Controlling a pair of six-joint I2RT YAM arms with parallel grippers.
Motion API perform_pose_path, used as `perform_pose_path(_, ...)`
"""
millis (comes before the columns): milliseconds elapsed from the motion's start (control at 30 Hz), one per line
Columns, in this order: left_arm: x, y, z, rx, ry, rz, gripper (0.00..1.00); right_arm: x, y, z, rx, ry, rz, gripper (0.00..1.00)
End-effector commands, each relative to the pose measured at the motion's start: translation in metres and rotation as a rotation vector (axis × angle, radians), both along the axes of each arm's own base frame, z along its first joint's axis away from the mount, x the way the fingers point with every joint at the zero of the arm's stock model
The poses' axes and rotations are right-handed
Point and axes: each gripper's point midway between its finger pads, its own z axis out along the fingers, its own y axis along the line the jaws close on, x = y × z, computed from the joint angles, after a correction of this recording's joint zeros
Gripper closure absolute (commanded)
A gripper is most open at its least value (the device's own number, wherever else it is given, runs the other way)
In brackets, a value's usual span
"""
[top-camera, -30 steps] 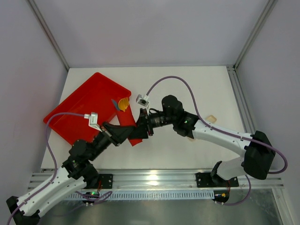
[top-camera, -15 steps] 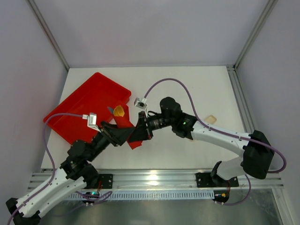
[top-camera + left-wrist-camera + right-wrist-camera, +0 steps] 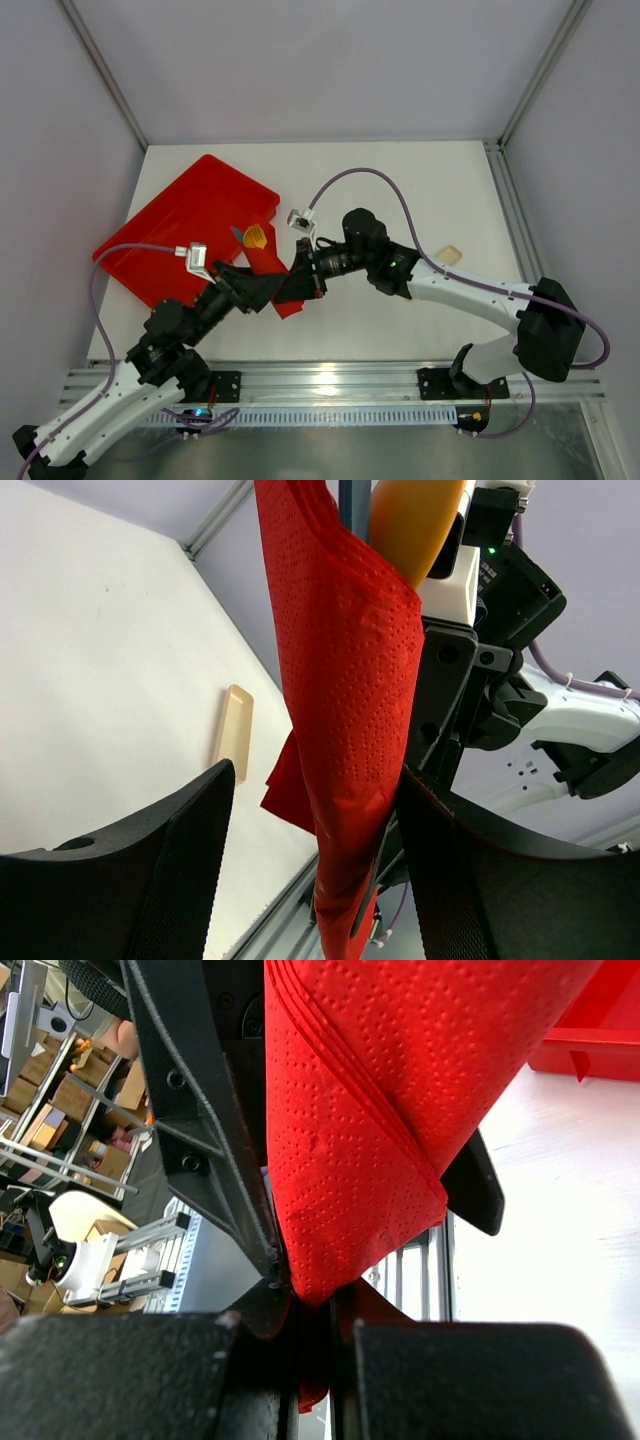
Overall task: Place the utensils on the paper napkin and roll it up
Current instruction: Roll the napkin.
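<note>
The red paper napkin [image 3: 268,266] is rolled into a bundle and held off the table between the two arms. An orange utensil end [image 3: 257,236] and a blue one [image 3: 238,232] stick out of its far end. My right gripper [image 3: 312,1310] is shut on the napkin's [image 3: 370,1130] lower tip. My left gripper [image 3: 315,780] is open, its jaws on either side of the hanging roll [image 3: 345,680]; the right-hand finger [image 3: 470,860] lies close against the paper. A small pale tan piece [image 3: 450,254] lies alone on the table to the right, also seen past the roll [image 3: 233,730].
The large red tray [image 3: 180,225] sits at the back left, just beyond the roll. Both arms meet near the table's middle front. The metal rail [image 3: 330,380] runs along the near edge.
My left gripper has opened off the roll while my right gripper has closed on its tip. The roll's far end with the orange piece has shifted slightly left and nearer.
</note>
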Motion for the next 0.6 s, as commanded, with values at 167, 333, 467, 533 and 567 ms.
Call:
perform_pose_path(167,-0.006,0.018,0.014,0.033,-0.050,0.044,0.18,0.004,-0.002,0.023,0.075,-0.066,-0.032,0.96)
perform_pose_path(333,-0.012,0.027,0.015,0.051,-0.064,0.056,0.01,0.006,-0.004,0.026,0.077,-0.072,-0.042,0.96)
perform_pose_path(467,-0.010,0.032,0.007,0.079,-0.031,0.081,0.01,0.005,-0.007,0.030,0.081,-0.079,-0.045,0.96)
perform_pose_path(533,-0.005,0.034,0.005,0.070,-0.006,0.107,0.01,0.004,-0.010,0.033,0.087,-0.084,-0.044,0.96)
perform_pose_path(567,-0.004,0.034,0.003,0.074,0.007,0.109,0.01,0.003,-0.012,0.037,0.093,-0.094,-0.042,0.96)
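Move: Between the left hand's half-open fingers lies the rolled napkin, its middle about 3 cm ahead, 1 cm left and level; from the right hand, which already pinches its nearer end, that middle is some 7 cm ahead, 2 cm left and 2 cm higher. The orange utensil head sticks out about 9 cm ahead and 5 cm left of the left hand. The red box's middle is roughly 25 cm ahead, 25 cm left and 26 cm below the left hand. Opening from about two-thirds to fully wide, the left fingers let the napkin roll be as the hand draws off it, about 2.5 cm to its left and 1 cm back, with hardly any turn. The right hand stays in place but for a small drift and keeps its pinch on the roll's nearer end. ##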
